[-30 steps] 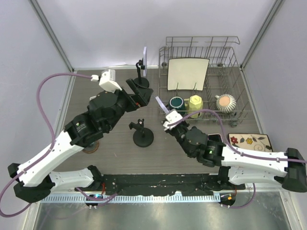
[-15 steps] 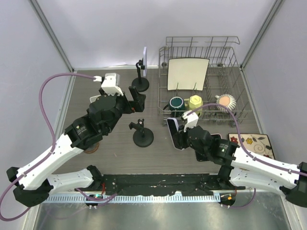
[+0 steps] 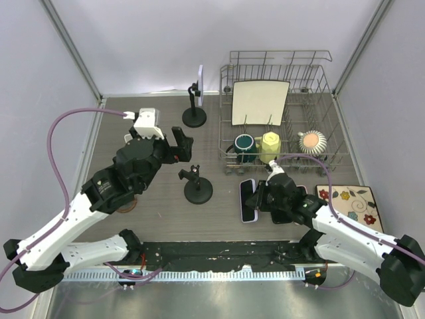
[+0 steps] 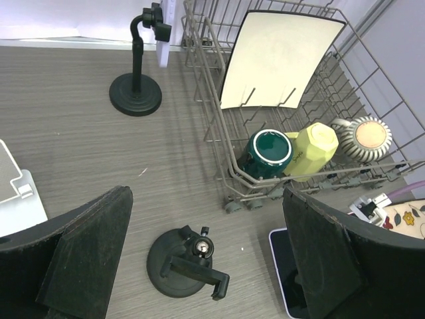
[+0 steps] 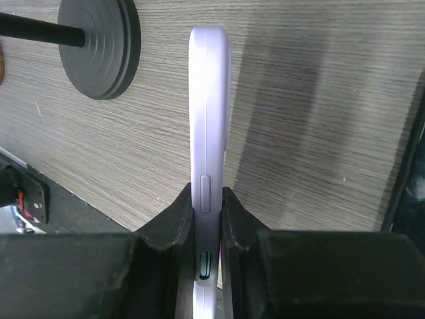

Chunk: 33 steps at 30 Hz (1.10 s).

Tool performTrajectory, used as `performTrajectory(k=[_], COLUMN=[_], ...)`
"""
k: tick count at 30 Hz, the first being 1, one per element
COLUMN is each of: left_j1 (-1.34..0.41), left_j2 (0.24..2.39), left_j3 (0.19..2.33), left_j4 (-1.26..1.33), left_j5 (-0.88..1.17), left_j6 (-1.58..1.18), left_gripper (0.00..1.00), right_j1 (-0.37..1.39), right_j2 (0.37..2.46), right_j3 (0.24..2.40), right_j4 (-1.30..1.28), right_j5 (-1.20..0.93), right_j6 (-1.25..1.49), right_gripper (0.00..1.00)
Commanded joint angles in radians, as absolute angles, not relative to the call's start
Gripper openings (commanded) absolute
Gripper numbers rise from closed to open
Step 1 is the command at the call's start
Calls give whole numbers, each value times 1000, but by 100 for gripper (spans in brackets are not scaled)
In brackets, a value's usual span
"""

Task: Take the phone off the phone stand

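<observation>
The phone (image 3: 248, 200), lilac-cased with a dark screen, lies low over the table right of the black phone stand (image 3: 197, 189), whose clamp is empty. My right gripper (image 3: 260, 199) is shut on the phone's right long edge. In the right wrist view the phone (image 5: 209, 133) shows edge-on between the fingers (image 5: 174, 219). My left gripper (image 3: 178, 143) is open and empty above and behind the stand. In the left wrist view the stand (image 4: 186, 261) sits between its fingers, with the phone's corner (image 4: 282, 269) at the lower right.
A second stand (image 3: 194, 113) holding a white phone stands at the back. A wire dish rack (image 3: 282, 113) with a plate and mugs is at the back right. A flowered mat (image 3: 348, 198) lies at the right. A brown coaster (image 3: 126, 205) lies under the left arm.
My right gripper has carried the phone down and right, tilting it from nearly upright to almost flat near the table. My left gripper has drawn back toward the left.
</observation>
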<state>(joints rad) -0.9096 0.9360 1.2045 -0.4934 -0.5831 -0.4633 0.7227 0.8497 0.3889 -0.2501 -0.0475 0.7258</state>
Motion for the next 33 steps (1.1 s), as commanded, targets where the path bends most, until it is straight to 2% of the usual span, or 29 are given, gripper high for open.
performTrajectory(k=[1, 12, 21, 33], left_j1=[-905, -905, -905, -905], left_j2=[897, 858, 851, 888], left_j3=[1195, 1177, 1173, 1175], left_j4=[-512, -558, -592, -663], left_j5=[-607, -597, -577, -565], left_j6=[-445, -423, -393, -334], left_gripper=[100, 100, 100, 100], right_j1=[684, 595, 588, 584], right_j2=[859, 920, 926, 965], right_j3=[390, 316, 346, 462], right_j4=[-104, -89, -211, -382], right_j5=[-172, -232, -124, -8], right_j6=[805, 842, 750, 635], right_gripper=[1, 1, 1, 51])
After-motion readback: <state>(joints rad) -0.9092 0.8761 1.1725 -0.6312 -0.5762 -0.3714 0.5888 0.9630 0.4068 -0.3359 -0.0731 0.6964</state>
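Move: My right hand still holds the lavender-cased phone by its long right edge, tilted just over the table. The bare patch of table for it lies about 4 cm below that hand, 1 cm back and level sideways. The black phone lies 9 cm right and 2 cm back, the pink-edged phone 16 cm right and 3 cm back; the emptied phone stand is 19 cm left, 3 cm ahead. From my left hand that patch is some 22 cm right, 9 cm back and 32 cm down. I lower the phone about 3 cm onto the table beside the black phone, tipping my right fingers some 10 degrees more downward. Then I ease right, open the fingers to let go of its edge, and slip about 2 cm farther right while the wrist rolls. My left hand, empty and wide open, drifts left and a little back, then sinks roughly 3 cm. ##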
